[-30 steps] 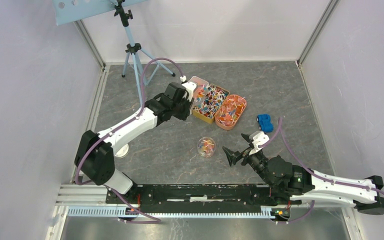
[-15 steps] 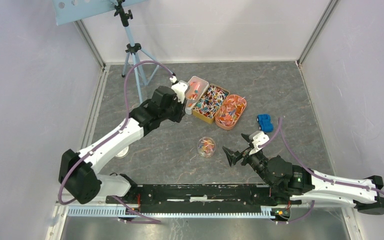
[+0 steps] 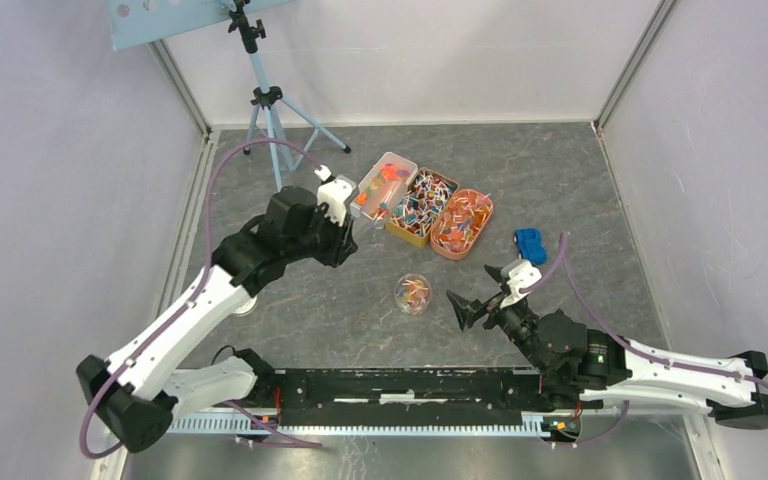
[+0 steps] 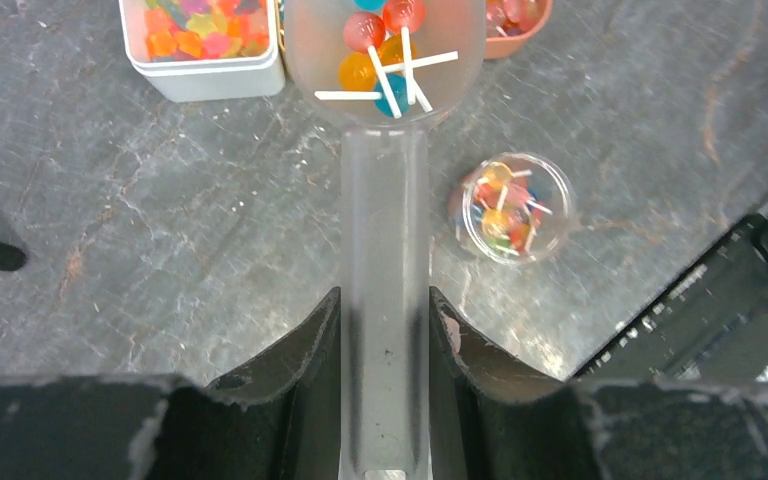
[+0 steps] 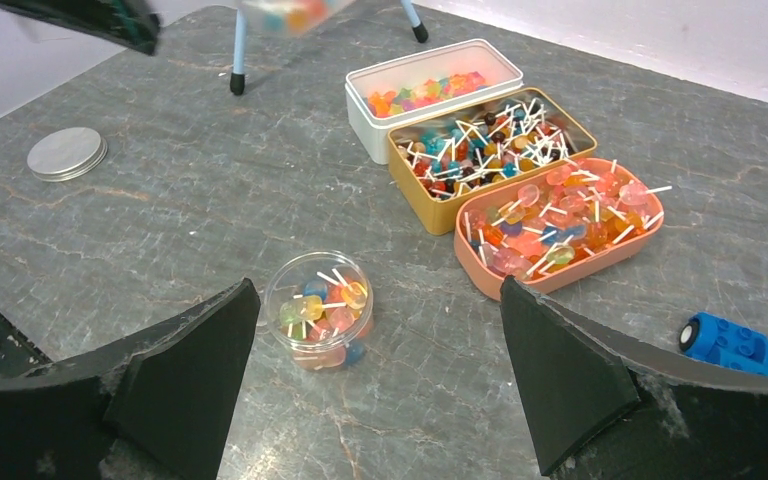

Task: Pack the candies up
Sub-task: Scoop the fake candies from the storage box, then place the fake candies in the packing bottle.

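Note:
My left gripper (image 4: 385,322) is shut on the handle of a clear plastic scoop (image 4: 385,230), and the scoop's bowl carries a few lollipop candies (image 4: 378,52). From above, the left gripper (image 3: 352,232) hangs just left of the three candy boxes. A small clear jar (image 3: 413,293) part-filled with candies (image 5: 318,300) stands on the table between the arms; in the left wrist view the jar (image 4: 510,207) lies to the right of the scoop. My right gripper (image 5: 378,295) is open, its fingers spread either side of the jar at a distance, and the same right gripper (image 3: 475,292) sits just right of the jar in the top view.
A white box (image 5: 430,90) of gummies, a gold tin (image 5: 490,150) and a peach tray (image 5: 560,220) of lollipops stand in a row at the back. A blue toy car (image 5: 730,345) lies right of them. A round metal lid (image 3: 243,303) lies left. A tripod (image 3: 270,110) stands behind.
My left arm has drawn back to the left and nearer, away from above the gold tin, carrying the scoop with candies. The right arm has not moved.

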### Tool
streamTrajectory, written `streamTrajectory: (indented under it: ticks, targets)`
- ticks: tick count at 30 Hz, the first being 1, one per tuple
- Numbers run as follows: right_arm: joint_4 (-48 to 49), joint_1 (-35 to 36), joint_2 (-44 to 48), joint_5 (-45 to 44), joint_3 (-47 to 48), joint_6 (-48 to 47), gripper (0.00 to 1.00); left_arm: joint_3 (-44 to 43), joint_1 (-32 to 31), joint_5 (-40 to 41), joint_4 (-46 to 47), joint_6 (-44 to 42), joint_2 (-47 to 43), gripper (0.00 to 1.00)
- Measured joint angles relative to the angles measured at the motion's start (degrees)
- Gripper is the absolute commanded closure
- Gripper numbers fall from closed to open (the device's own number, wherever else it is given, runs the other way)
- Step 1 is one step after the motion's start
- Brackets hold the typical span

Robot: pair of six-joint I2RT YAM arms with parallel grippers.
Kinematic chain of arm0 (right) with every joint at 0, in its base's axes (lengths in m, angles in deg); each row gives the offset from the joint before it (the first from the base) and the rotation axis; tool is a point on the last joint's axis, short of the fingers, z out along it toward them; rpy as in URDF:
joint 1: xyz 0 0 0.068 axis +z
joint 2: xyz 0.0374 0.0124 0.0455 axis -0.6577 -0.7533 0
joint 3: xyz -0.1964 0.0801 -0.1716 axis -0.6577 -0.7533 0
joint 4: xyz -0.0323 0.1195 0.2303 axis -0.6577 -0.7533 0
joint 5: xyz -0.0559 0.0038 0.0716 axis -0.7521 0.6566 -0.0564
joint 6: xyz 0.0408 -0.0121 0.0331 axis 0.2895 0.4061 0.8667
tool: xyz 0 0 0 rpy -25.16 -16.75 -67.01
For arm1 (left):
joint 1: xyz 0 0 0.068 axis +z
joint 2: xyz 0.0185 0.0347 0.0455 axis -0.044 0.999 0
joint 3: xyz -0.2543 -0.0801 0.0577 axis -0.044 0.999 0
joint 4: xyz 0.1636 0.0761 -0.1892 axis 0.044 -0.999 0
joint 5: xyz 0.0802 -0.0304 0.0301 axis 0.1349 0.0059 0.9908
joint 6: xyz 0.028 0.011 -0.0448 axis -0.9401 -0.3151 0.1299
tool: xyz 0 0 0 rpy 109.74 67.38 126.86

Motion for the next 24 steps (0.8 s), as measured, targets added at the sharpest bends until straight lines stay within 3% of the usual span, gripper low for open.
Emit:
streamTrajectory:
  ticks: [7, 24]
  targets:
    - [-0.7, 0.0, 1.0, -2.3, 0.0, -0.3, 0.02, -0.1, -0.2, -4.3, -8.6, 1.7, -8.9, 0.98]
    - [-1.8, 0.0, 1.5, -3.6, 0.7, -0.5, 0.02, -1.3, -0.5, -10.0, -21.3, 6.5, -16.1, 0.98]
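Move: The open clear jar, where the loaded scoop in the left hand is to be emptied, stands about 16 cm to that hand's right, roughly level with it fore and aft and some 17 cm below. From the left hand, the white gummy box lies about 24 cm ahead and 10 cm right, the gold lollipop box about 19 cm ahead and 21 cm right. From the empty right hand the jar is about 7 cm ahead, 17 cm left and 18 cm below. The scoop with its load of lollipops, still gripped by the handle in the left hand, is drawn back about 10 cm and some 3 cm left, rising slightly early on, away from the candy boxes, so that its blade comes nearer the jar. The wrist tips the fingers down by some 10 degrees, the pull slows towards the end, and the grip stays as it was. ##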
